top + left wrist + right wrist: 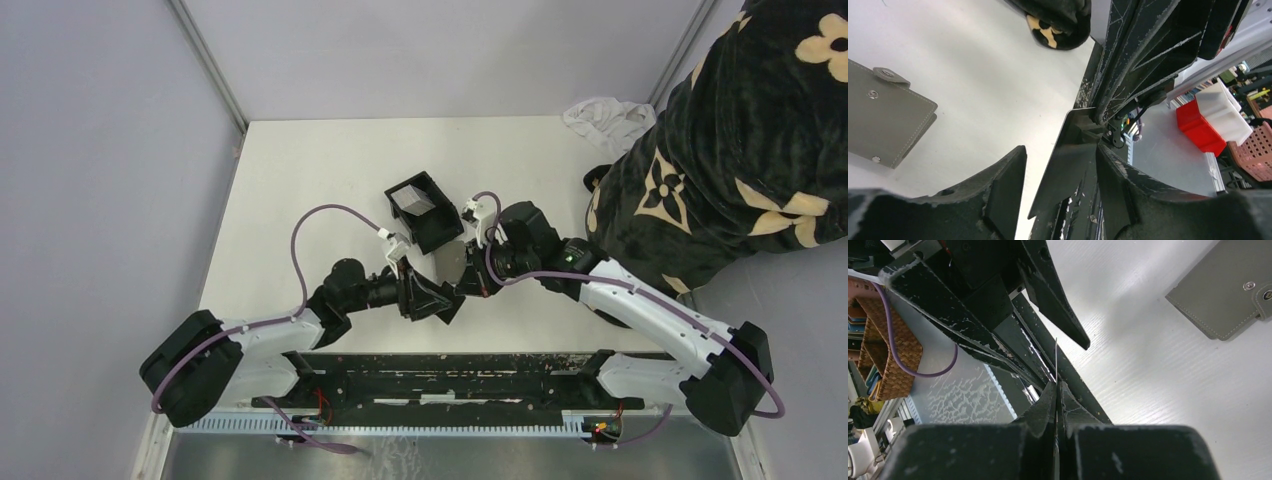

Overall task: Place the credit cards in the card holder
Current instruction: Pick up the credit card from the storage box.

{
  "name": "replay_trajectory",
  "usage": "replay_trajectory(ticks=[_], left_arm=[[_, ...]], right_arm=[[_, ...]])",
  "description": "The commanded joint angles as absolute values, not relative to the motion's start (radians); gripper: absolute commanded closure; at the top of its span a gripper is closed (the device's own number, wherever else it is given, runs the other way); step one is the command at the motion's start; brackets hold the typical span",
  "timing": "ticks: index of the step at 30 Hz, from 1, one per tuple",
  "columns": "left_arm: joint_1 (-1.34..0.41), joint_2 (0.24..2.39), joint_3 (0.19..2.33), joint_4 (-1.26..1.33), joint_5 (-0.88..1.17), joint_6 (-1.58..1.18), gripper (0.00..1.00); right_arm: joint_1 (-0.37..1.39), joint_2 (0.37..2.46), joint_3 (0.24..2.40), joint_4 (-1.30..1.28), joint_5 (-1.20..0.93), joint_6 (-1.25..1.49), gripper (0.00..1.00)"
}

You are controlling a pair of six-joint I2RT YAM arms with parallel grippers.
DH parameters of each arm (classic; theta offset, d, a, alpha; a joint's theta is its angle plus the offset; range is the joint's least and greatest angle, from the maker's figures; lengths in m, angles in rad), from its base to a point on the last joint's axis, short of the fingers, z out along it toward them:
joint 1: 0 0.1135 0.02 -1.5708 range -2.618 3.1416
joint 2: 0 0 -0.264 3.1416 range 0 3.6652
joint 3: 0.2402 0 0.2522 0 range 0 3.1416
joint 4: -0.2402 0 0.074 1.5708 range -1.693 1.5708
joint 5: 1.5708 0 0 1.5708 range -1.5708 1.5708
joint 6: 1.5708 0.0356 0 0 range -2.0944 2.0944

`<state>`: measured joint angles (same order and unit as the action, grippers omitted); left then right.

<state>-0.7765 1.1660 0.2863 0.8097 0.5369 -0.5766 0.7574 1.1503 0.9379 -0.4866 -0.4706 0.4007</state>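
Note:
A thin black credit card (450, 262) hangs above the table between the two arms, and my right gripper (468, 275) is shut on it. In the right wrist view the card (1056, 355) shows as a thin edge rising from the pinched jaws of the right gripper (1057, 385). My left gripper (1060, 150) is open with its fingers either side of the card (1068, 165). The card lies close to the right finger, and the left finger stands apart. The card holder (425, 210) lies just beyond on the table. It is a grey stitched case with snap buttons (883, 115) (1223, 295).
A dark floral blanket (740, 150) bulges over the table's right edge, with a white cloth (605, 115) at the far right corner. The arms' black base rail (440, 370) runs along the near edge. Red and white bins (1200, 127) and a wicker basket (878, 355) stand off the table.

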Motion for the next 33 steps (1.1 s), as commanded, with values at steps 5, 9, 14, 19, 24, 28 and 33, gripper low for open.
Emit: replay_trajectory(ticks=[5,9,14,19,24,28,33], left_arm=[[-0.782,1.224,0.351,0.853,0.649,-0.511,0.75],[-0.781,1.239,0.354,0.852,0.656,-0.512,0.97],[-0.781,1.242,0.366,0.832,0.636,-0.506,0.97],[-0.782,1.237,0.382,0.778,0.496,-0.51,0.97],[-0.783,1.278,0.387,0.804,0.326,-0.6,0.97],[-0.782,1.342,0.369,0.923,0.229,-0.717,0.97],[-0.782,1.418,0.371,1.038,0.194,-0.825,0.97]], right_arm=[[0.739,1.199,0.965,-0.451,-0.522,0.394,0.99],[0.697,1.201,0.97,-0.457,-0.548,0.39,0.99],[0.642,1.19,0.994,-0.502,-0.508,0.371,0.81],[0.635,1.14,0.983,-0.504,-0.361,0.351,0.48],[0.635,1.117,0.928,-0.438,-0.315,0.364,0.43],[0.635,1.122,0.854,-0.327,-0.325,0.415,0.43],[0.636,1.146,0.79,-0.216,-0.34,0.454,0.43]])
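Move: The left hand's open fingers straddle the credit card, whose middle lies about 3 cm to its right at much the same height and level fore and aft. From that hand the card holder lies some 13 cm ahead, 4 cm right and 14 cm below, with the storage box some 23 cm ahead, 3 cm left and 12 cm below. The right hand still grips the card, its middle roughly 4 cm left, 2 cm back and 2 cm below. Barely shifting at first, the left hand shuts its fingers on the card, then carries it about 6 cm forward and 3 cm down towards the card holder, turning some 15 degrees counter-clockwise. The right hand sinks slightly, opens once the left has closed, lets go, and backs off forward and about 3 cm to the right, turning slightly clockwise and ending 3 cm lower. ##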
